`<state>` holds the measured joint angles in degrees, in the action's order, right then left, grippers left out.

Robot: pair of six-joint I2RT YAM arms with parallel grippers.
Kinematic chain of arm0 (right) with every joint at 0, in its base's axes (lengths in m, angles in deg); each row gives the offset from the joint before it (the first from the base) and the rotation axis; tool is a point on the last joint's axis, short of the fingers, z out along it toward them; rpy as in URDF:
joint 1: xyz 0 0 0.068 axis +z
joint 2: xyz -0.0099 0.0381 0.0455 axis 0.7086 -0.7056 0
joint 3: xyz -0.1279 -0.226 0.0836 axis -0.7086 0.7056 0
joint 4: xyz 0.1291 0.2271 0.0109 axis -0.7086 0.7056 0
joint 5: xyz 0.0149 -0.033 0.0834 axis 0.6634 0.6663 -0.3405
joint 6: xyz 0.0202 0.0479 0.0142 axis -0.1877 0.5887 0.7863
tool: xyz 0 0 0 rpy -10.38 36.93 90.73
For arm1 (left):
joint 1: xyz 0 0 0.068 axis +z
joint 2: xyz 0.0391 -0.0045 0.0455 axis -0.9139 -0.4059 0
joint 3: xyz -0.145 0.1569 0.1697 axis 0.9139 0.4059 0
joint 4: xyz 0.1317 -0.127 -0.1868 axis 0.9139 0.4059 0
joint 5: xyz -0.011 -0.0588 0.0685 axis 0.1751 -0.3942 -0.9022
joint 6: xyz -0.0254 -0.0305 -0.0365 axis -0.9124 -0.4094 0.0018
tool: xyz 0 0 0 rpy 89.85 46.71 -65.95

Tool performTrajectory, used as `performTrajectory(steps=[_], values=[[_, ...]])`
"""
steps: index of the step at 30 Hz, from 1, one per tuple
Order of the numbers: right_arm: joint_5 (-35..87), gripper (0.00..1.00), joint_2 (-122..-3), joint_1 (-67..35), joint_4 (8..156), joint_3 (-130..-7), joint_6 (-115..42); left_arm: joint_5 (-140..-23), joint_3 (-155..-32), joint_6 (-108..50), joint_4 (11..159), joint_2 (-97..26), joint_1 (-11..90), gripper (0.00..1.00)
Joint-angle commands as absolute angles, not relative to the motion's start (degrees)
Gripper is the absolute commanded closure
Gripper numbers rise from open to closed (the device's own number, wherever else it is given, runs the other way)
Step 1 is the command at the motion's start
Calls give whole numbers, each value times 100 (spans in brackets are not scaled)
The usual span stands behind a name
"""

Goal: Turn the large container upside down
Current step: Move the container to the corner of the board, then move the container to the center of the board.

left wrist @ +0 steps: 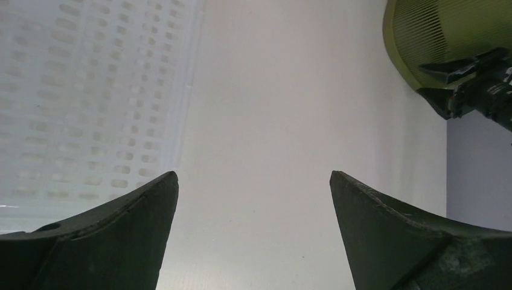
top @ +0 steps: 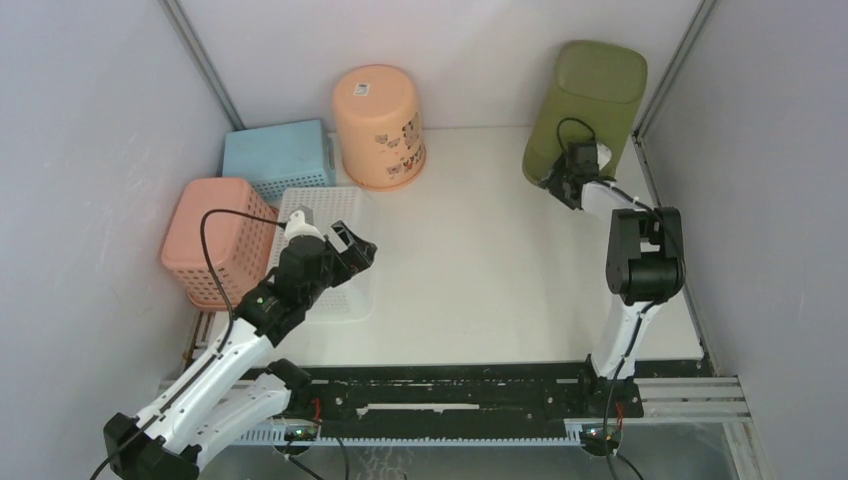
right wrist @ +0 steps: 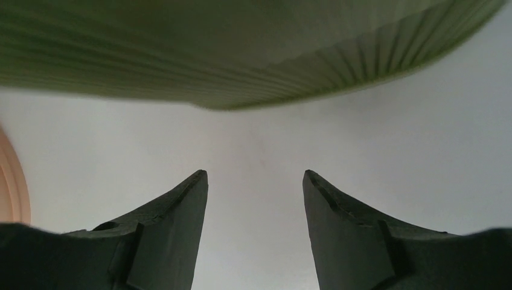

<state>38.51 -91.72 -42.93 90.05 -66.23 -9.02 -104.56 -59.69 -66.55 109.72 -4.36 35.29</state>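
The large container (top: 588, 105), an olive-green bin, is at the back right with its closed solid end up and its mesh band (left wrist: 453, 30) down by the table. My right gripper (top: 560, 186) is low at the bin's near side, open. In the right wrist view, the right gripper (right wrist: 255, 174) has only bare table between its fingers, and the ribbed green wall (right wrist: 241, 54) is just beyond the tips. My left gripper (top: 357, 243) hovers wide open over the left-middle of the table, far from the bin. The left gripper (left wrist: 253, 175) holds nothing.
A peach bucket (top: 380, 125) stands bottom-up at the back centre. A blue basket (top: 280, 155), a pink basket (top: 215, 240) and a white basket (top: 325, 250) crowd the left side. Grey walls close in on both sides.
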Motion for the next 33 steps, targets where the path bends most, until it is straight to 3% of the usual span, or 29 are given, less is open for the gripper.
performTrajectory(steps=[1,8,17,24,33], values=[[3950,32,-9127,-4741,9366,-6933,-794,-10493,-6029,-6443,11159,-199,3591,0],[3881,32,-8322,-4881,9367,-6496,-1013,-10542,-6153,-6346,11420,61,3764,0],[3451,32,-6936,-1707,9762,-6371,-1706,-10704,-7199,-5822,12479,324,4377,0],[2798,32,-7474,-21,9029,-6661,-1034,-10935,-7732,-5485,13077,887,4934,0],[3641,32,-9008,941,9247,-8033,-987,-10886,-7779,-5475,13205,1052,5064,0]])
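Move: The green container stands upside down in the far right corner. Its middle is about 12 cm ahead of the right hand, 2 cm to its right and 10 cm above. The white basket lies some 52 cm left and 20 cm back of that hand, the orange bucket about 41 cm left and 7 cm ahead. From the left hand the container is roughly 36 cm ahead, 45 cm right and slightly lower; the white basket is about 11 cm left, 6 cm ahead and 14 cm below. Close by the container's near face, the right hand first runs some 7 cm to the right along it, then draws back and away, sweeping left in a rising arc towards the white basket's right side, to end about 40 cm left of its start. It turns some 55 degrees counter-clockwise, sinks again over the last stretch and keeps its fingers open. The open left hand moves left and up about 11 cm each, over the white basket. ##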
